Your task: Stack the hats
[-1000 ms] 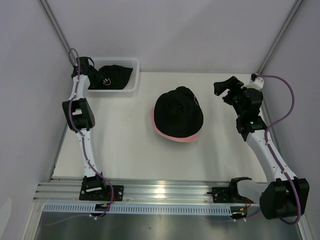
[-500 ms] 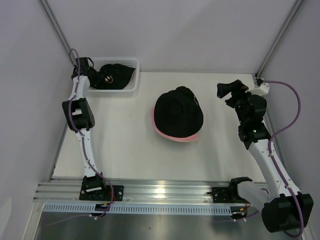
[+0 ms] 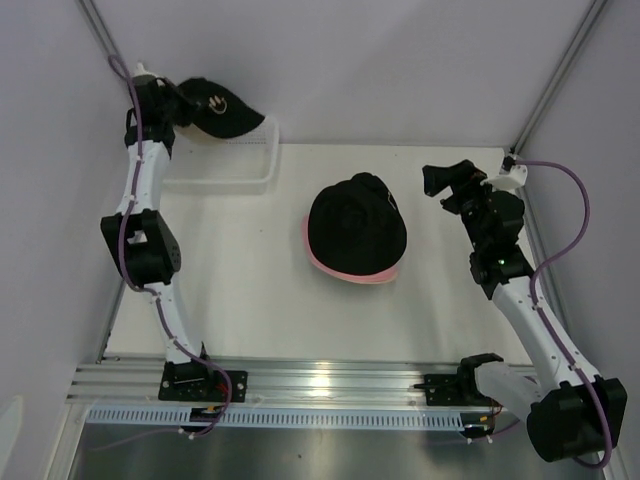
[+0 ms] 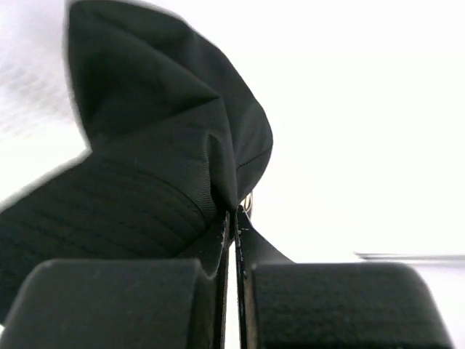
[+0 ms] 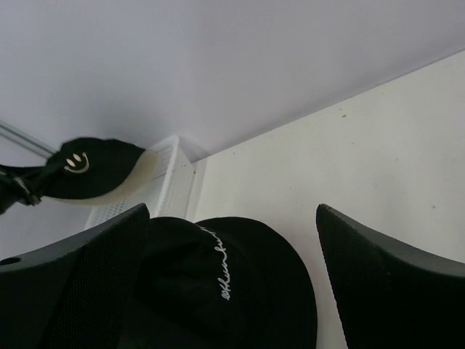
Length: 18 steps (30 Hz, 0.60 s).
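Observation:
A black hat (image 3: 222, 110) with a small light smiley mark hangs above the white basket, pinched by its brim in my left gripper (image 3: 188, 106). In the left wrist view the fingers (image 4: 320, 305) are shut on the black fabric (image 4: 145, 189). At mid-table a second black hat (image 3: 355, 222), with script stitching, lies on top of a pink hat (image 3: 345, 273) whose brim peeks out. My right gripper (image 3: 438, 182) hovers open to the right of this stack. Its wrist view looks over the stitched hat (image 5: 225, 283) toward the lifted hat (image 5: 87, 167).
The white mesh basket (image 3: 225, 172) stands at the back left corner, under the lifted hat, and shows as basket (image 5: 171, 185) in the right wrist view. Grey walls close in on the left, back and right. A metal rail (image 3: 330, 380) runs along the near edge.
My left gripper closed on the black hat in the basket and lifted it up out of the basket. The right gripper shifted slightly and stayed open.

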{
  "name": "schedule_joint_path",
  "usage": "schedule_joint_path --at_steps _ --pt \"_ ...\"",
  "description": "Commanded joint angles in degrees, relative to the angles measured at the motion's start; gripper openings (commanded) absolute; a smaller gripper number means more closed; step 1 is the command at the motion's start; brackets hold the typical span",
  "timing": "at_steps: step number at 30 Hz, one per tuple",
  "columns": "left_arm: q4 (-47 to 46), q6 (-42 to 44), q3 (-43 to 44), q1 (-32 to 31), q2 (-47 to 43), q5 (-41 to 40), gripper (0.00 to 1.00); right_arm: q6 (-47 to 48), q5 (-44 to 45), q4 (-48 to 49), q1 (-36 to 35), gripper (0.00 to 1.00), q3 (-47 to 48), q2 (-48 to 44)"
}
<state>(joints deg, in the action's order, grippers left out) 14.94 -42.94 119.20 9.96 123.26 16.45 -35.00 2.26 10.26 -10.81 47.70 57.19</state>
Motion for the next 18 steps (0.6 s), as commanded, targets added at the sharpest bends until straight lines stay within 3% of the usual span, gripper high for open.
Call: schedule_joint_path --at_steps 1,11,18 --pt "-11.4 -8.9 -2.8 -3.6 -10.2 3.7 0.01 -2.7 -1.6 8.2 -1.5 0.99 2.1 2.6" --pt "-25.7 -21.9 -21.6 -16.0 -25.6 0.1 0.01 -14.8 0.4 22.1 -8.4 0.99 5.7 7.3" --pt "-28.4 -21.8 -24.9 -24.4 -31.9 0.5 0.01 -19.6 4.4 29.9 -13.0 1.0 3.0 7.1"
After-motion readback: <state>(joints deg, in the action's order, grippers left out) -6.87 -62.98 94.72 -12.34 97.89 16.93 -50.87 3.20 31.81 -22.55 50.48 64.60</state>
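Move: The stack of hats, black one on top, lies about 40 cm to the left hand's right, some 24 cm back towards the bases and 20 cm below it; the left hand already holds the next black hat. The white basket is roughly 23 cm straight beneath that hand. From the empty right hand, the held hat hangs about 46 cm left, 26 cm farther out and 4 cm lower, while the stack lies some 15 cm left, 3 cm ahead and 24 cm below. The black hat, still pinched in the left fingers, is swept about 23 cm right and 12 cm back, off the basket towards the stack, rising some 15 cm in the early part; the left wrist turns clockwise and rolls its left side down. The right hand, staying wide open, goes about 9 cm left and 8 cm up towards the hat, rolling its left side up some 20 degrees. ##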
